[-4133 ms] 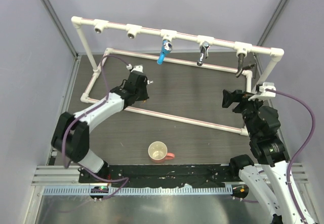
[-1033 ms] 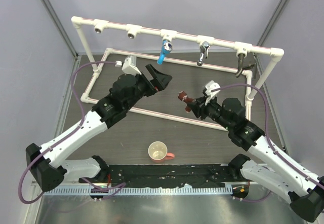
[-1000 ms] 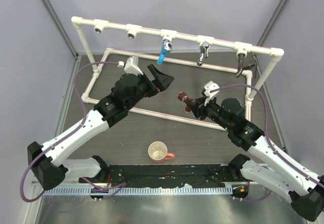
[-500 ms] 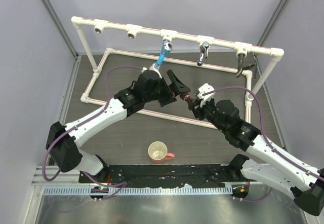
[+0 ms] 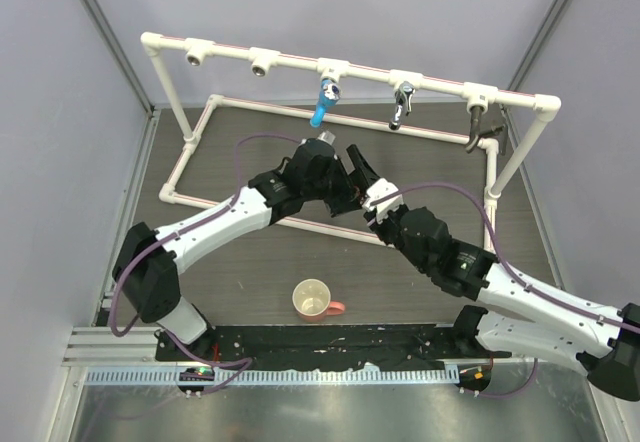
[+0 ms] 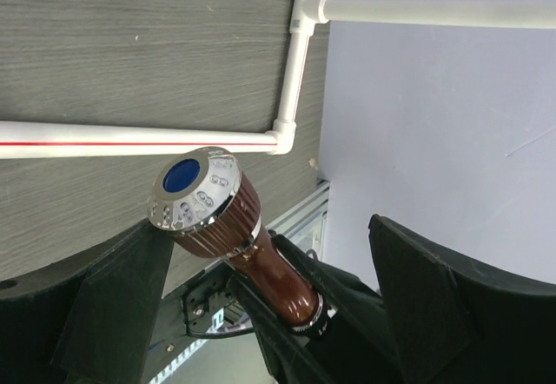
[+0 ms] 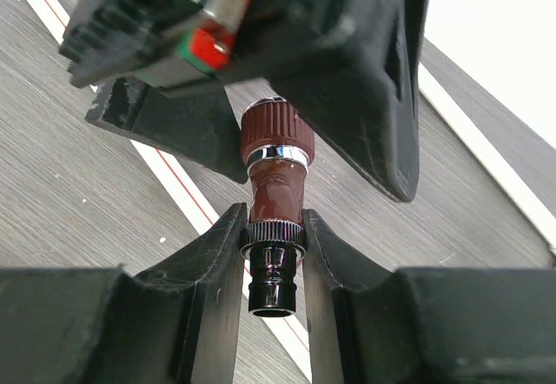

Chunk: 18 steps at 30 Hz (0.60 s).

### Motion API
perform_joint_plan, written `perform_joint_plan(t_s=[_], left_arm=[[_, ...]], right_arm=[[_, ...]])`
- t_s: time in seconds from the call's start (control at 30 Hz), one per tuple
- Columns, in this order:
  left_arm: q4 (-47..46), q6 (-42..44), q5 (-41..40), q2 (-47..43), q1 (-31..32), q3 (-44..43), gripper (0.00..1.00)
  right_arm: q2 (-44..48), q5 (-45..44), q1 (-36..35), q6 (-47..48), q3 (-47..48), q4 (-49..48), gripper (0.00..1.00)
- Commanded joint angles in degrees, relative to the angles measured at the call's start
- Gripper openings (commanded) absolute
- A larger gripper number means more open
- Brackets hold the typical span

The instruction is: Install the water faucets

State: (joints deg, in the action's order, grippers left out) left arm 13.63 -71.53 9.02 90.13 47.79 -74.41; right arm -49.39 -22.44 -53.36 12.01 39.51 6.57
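My right gripper (image 7: 274, 243) is shut on the copper-coloured water faucet (image 7: 276, 184), clamping its knurled collar, with the ribbed head pointing away. My left gripper (image 6: 265, 228) is open, and its wide jaws stand either side of that faucet (image 6: 228, 228). The chrome end with a blue cap lies close to one finger (image 6: 113, 301). From above, both grippers meet mid-table: left gripper (image 5: 355, 177), right gripper (image 5: 368, 205), the faucet hidden between them. A blue faucet (image 5: 321, 105), a chrome one (image 5: 401, 105) and a dark one (image 5: 475, 127) hang from the raised white pipe rail (image 5: 300, 62).
Two bare tee sockets (image 5: 196, 54) (image 5: 263, 61) sit at the rail's left end. A rectangular white pipe frame (image 5: 300, 224) lies on the dark table under both arms. A cream cup (image 5: 313, 300) stands near the front edge.
My left arm has swung right and brought its open jaws around the faucet. My right arm has moved left and slightly toward the front, and its gripper has shut on the faucet.
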Motion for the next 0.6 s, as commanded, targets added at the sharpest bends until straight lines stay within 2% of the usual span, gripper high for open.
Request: perform_joint_plan(t_s=[0.0,0.1,0.3,0.43,0.57], left_arm=[[-0.3,-0.8,2.8,1.2,0.2,-2.1,0.96],[-0.6,-0.9,4.1,2.0,0.2,-2.1,0.93],[-2.2,-1.0,6.3,2.2,0.2,-1.9,0.76],[-3.8,-1.2,7.3,1.4,0.2,-1.1,0.57],[-5.3,-1.3,7.6,0.1,0.2,-0.6,0.45]], right_arm=[[-1.2,-10.8,-3.9,4.2,1.6,-3.3,0.01],[-2.0,-13.5,-5.8,5.6,1.5,-4.5,0.01],[-4.1,-15.6,-7.3,6.7,1.5,-5.3,0.01],[-5.8,-15.9,-7.6,7.1,1.6,-6.0,0.01],[-7.9,-15.5,-7.6,7.1,2.1,-5.8,0.01]])
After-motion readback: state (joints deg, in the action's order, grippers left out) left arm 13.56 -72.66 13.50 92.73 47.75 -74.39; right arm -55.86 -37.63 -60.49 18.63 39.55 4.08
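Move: The brown faucet, pinched in the right fingers, sits almost between the open left fingers: about 2 cm to the left hand's right, 1 cm back and 2 cm below. From the right hand its middle is some 2 cm ahead, 2 cm left and 1 cm up. The blue faucet on the rack is roughly 16 cm ahead of the left hand and 6 cm left, the chrome faucet 16 cm ahead and 7 cm right, both near its height; the mug is about 15 cm back, 9 cm left and 19 cm down. The brown faucet, still pinched by the right fingers, sinks about 1.5 cm and rolls some 10 degrees, its upper side leaning towards the left hand. The left hand settles down over it by nearly 2 cm, easing about 1 cm back and 1 cm right, while its wide-open fingers close to half their opening astride the body behind the knob; whether they touch isn't clear. ##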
